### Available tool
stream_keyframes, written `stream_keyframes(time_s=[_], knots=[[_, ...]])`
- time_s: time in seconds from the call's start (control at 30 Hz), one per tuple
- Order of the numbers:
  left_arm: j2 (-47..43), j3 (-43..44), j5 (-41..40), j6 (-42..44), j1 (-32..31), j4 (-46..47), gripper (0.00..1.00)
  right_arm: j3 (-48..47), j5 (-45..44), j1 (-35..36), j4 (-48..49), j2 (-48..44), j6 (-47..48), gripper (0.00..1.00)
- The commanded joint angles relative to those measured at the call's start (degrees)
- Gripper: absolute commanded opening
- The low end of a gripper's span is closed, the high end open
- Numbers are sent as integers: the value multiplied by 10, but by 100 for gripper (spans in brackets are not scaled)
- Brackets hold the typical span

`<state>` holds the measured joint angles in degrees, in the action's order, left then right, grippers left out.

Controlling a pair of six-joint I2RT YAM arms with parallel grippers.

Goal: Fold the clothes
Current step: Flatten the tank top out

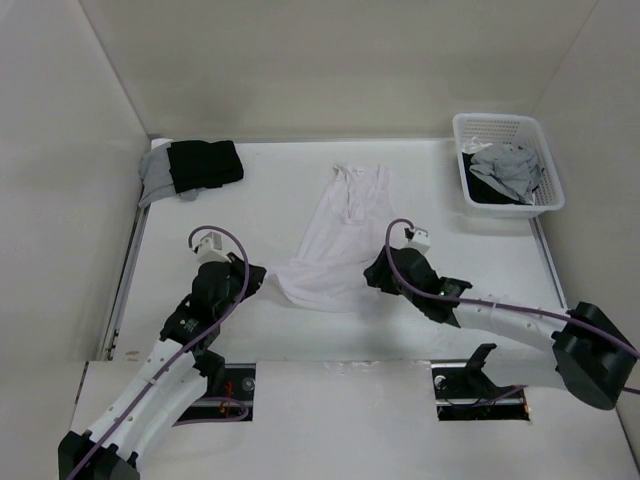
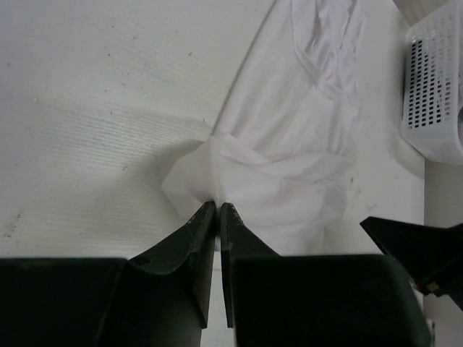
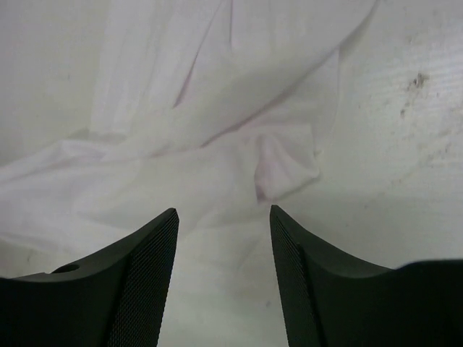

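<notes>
The clothes (image 1: 335,235) are one white garment, lying crumpled lengthwise in the middle of the table with its straps toward the back. My left gripper (image 1: 264,272) is at its near left corner. In the left wrist view the left gripper (image 2: 218,206) is shut on a pinch of the clothes' (image 2: 289,137) edge. My right gripper (image 1: 369,274) hovers at the near right edge. In the right wrist view the right gripper (image 3: 224,213) stands open over the clothes (image 3: 210,137), with a bunched fold just ahead of its right finger and nothing gripped.
A black garment (image 1: 205,163) lies on grey garments (image 1: 155,175) at the back left corner. A white basket (image 1: 500,122) with grey and black clothes stands at the back right, and its perforated wall shows as the basket (image 2: 434,94) in the left wrist view.
</notes>
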<state>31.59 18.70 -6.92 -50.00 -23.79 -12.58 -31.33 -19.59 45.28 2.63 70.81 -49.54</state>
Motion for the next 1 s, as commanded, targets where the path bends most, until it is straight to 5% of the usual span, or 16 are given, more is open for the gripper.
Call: stream_keyframes(time_s=[0.0,0.13,0.37,0.63,0.8,0.97], knots=[[5,4,4,-4,-2,28,5,21,-16,41,-70,-36,-44,55],[9,5,5,-2,-4,36,5,23,-2,70,-89,-14,-64,34],[5,1,12,-4,-4,39,5,14,3,71,-69,30,-73,47],[3,-2,15,-4,-1,40,5,25,21,76,-75,50,-100,29],[1,2,15,-3,1,41,5,43,9,78,-90,-8,-121,6],[-7,55,8,5,3,46,5,16,-51,110,-161,-174,-98,2]])
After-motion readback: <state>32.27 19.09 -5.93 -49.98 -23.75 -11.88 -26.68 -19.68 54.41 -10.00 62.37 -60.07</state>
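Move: The right hand's goal is the tank top's near right hem corner, about 6 cm back and straight below by some 7 cm. A rumpled flap of the right edge lies about 3 cm ahead and 3 cm right of that hand, the shoulder straps some 27 cm ahead and 2 cm left. The left hand already holds the near left corner off the table; from this hand the right corner lies roughly 28 cm right, 6 cm back and 9 cm lower. Draw the open right gripper back about 6 cm and, a beat later, down by nearly as much to the tank top's near right hem corner, tipping its fingers some 12 degrees steeper. Close it on the cloth there, then begin to lift it about 2 cm, easing slightly back. Keep the left gripper shut on its raised corner, in place. ##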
